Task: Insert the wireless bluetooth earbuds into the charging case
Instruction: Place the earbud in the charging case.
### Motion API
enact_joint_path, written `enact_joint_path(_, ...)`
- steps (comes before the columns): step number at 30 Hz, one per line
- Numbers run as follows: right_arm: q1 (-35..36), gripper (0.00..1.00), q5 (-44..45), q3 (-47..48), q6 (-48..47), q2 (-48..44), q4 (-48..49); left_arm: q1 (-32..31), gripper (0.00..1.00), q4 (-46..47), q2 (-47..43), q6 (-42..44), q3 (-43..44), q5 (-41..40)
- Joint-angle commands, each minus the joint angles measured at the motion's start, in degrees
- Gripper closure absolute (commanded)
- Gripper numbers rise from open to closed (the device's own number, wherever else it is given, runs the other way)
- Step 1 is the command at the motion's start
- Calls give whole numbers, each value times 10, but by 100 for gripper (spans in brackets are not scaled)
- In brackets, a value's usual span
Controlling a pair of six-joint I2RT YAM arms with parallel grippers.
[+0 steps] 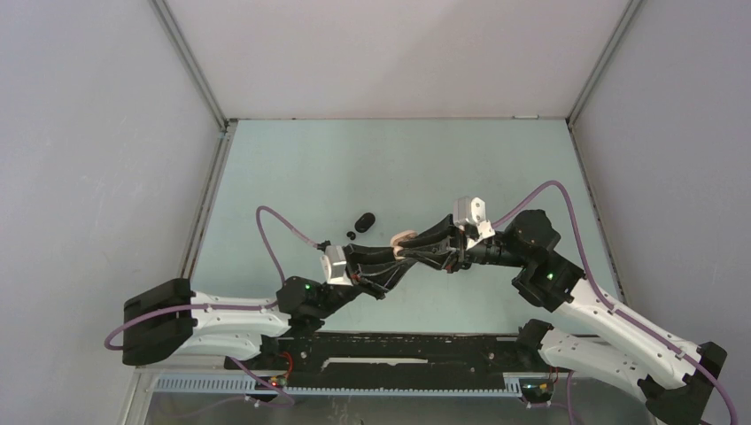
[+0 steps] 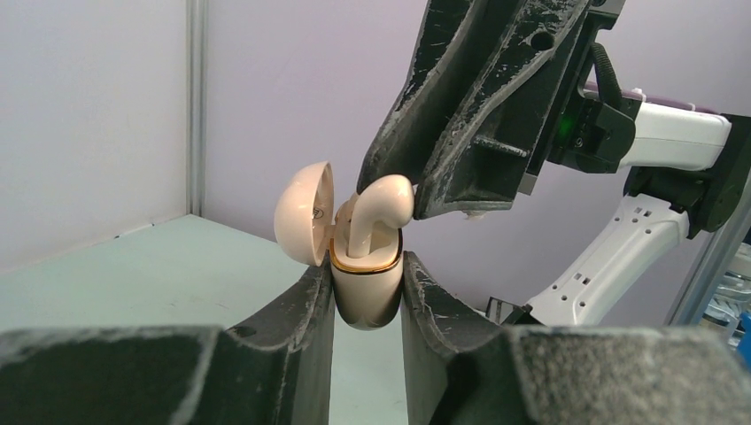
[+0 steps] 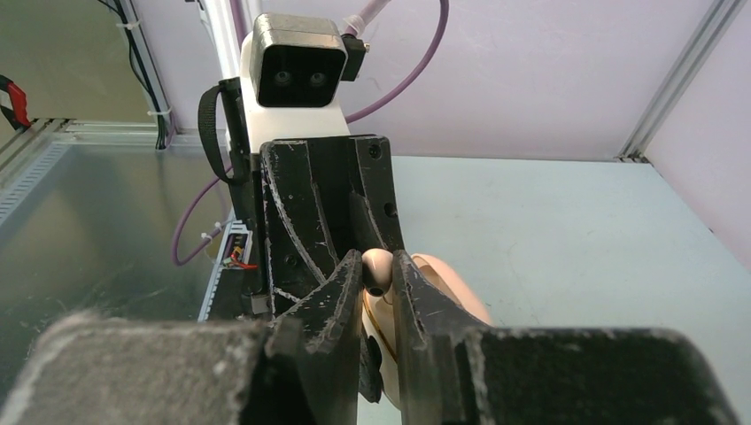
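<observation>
My left gripper (image 2: 366,266) is shut on a cream charging case (image 2: 365,297), which it holds upright above the table. The case's lid (image 2: 304,212) is swung open to the left. A cream earbud (image 2: 383,199) stands with its stem down in the case's slot and its head above the gold rim. My right gripper (image 3: 376,261) is shut on that earbud (image 3: 376,268) from above. In the top view the two grippers meet at the case (image 1: 403,237) near the table's middle. The case's second slot is hidden.
A black oval case (image 1: 364,219) lies on the pale green table (image 1: 496,168), just behind the grippers. A tiny black earbud (image 1: 352,235) lies beside it. Grey walls enclose the table on three sides.
</observation>
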Motion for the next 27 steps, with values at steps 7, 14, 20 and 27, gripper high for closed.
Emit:
enact_joint_path(7, -2, 71, 19, 2, -23, -3, -17, 2, 100, 38, 2, 2, 5, 22)
enact_joint_path(14, -8, 61, 2, 5, -24, -7, -8, 2, 100, 38, 3, 2, 3, 21)
enact_joint_path(20, -20, 60, -18, 46, -14, -8, -23, 2, 100, 38, 7, -1, 1, 21)
enact_joint_path(27, -36, 50, -42, 100, -14, -9, -77, 2, 100, 37, 21, -5, -1, 25)
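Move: The earbud is between my right fingertips, practically at the hand point, with its stem already in the open charging case. The case's middle lies about 3 cm below my right hand, 1 cm ahead and 1 cm to its left. The raised lid is some 3 cm ahead, 1 cm left and 1 cm lower. My left hand has the case between its fingertips, the middle about 1 cm above its hand point. I let go of the earbud by spreading my right fingers, the hand staying almost in place over the case. Only when they are well open do I lift that hand straight off, about 2 cm up and 1 cm to the right, away from the case. My left hand keeps its hold on the case and stays still. ##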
